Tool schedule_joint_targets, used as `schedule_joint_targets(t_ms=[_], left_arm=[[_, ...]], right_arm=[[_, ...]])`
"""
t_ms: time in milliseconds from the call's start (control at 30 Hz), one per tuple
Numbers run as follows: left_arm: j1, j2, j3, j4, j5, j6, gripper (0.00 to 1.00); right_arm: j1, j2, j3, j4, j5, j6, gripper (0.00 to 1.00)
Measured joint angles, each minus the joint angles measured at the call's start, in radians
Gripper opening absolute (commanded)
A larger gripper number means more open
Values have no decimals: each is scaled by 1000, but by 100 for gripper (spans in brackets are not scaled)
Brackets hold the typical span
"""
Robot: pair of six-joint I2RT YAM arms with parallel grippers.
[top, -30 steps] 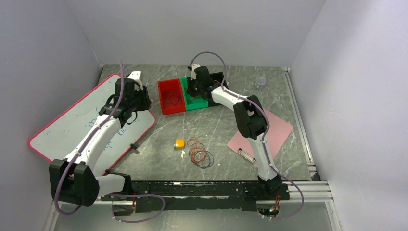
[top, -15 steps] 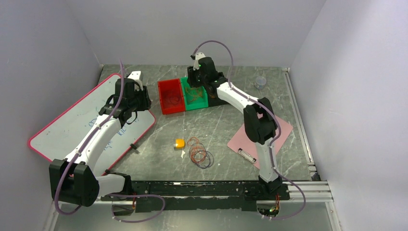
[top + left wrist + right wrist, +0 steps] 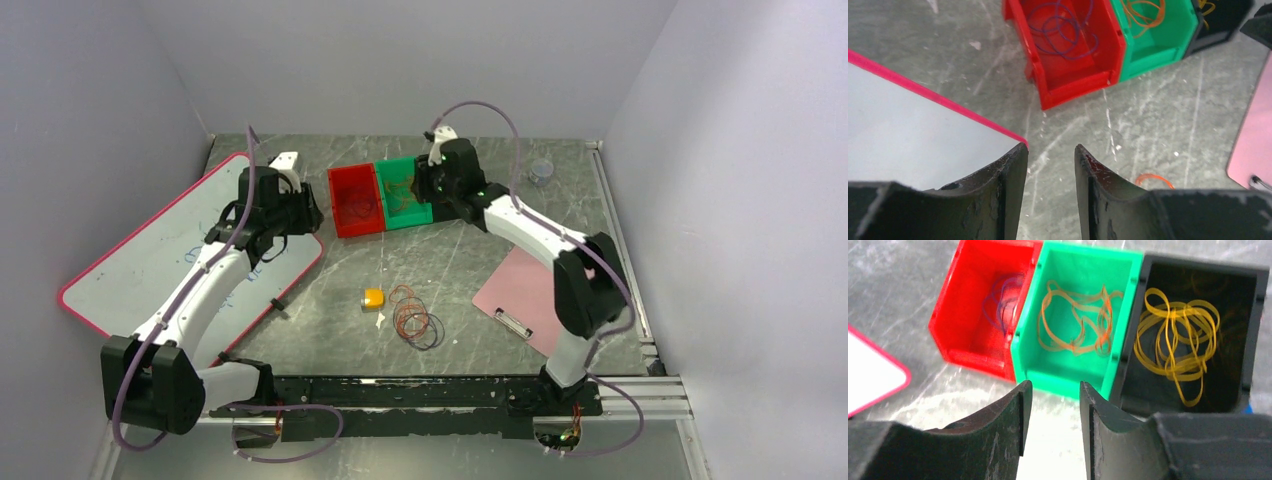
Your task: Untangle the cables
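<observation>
The cables, a small tangle of orange, red and dark loops, lie on the table in front of the arms; one orange loop peeks out beside my left fingers. Sorted strands lie in three bins: a purple one in the red bin, an orange one in the green bin, yellow ones in the black bin. My right gripper hangs open and empty just before the green bin. My left gripper is open and empty over the whiteboard's corner, left of the red bin.
A pink-edged whiteboard lies at the left. A pink clipboard sits at the right, under the right arm. A small yellow block lies just left of the tangle. A small cup stands at the back right.
My right gripper has opened, risen out of the green bin and swung back to the right, leaving the orange strand inside. My left gripper has edged slightly right.
</observation>
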Motion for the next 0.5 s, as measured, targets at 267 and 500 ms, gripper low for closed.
schedule_joint_targets(t_ms=[267, 500], left_arm=[[-180, -77, -127, 40, 47, -143, 44], [-438, -37, -222, 88, 28, -303, 41]], right_arm=[[12, -327, -347, -50, 0, 62, 44], [87, -469, -590, -83, -27, 167, 44]])
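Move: From the left hand the remaining tangle of orange and blue cables lies about 16 cm back, 20 cm to its right and 17 cm below; the yellow block is some 10 cm back and 10 cm to the right, the red bin about 16 cm ahead and 4 cm to the right, both well below. From the right hand the tangle is roughly 23 cm straight back and 17 cm down, while the green bin lies about 9 cm ahead and 6 cm to its left. Both empty hands swing in at once, fingers staying about half open: the right comes away from the green bin, about 16 cm back towards the tangle with some sinking and a smaller shift to its right, tipping its fingers some 15 degrees further down. The left sweeps right and back towards the same tangle and the yellow block, sinking about 6 cm as its fingers tip down and turn clockwise, and neither hand touches anything yet. ##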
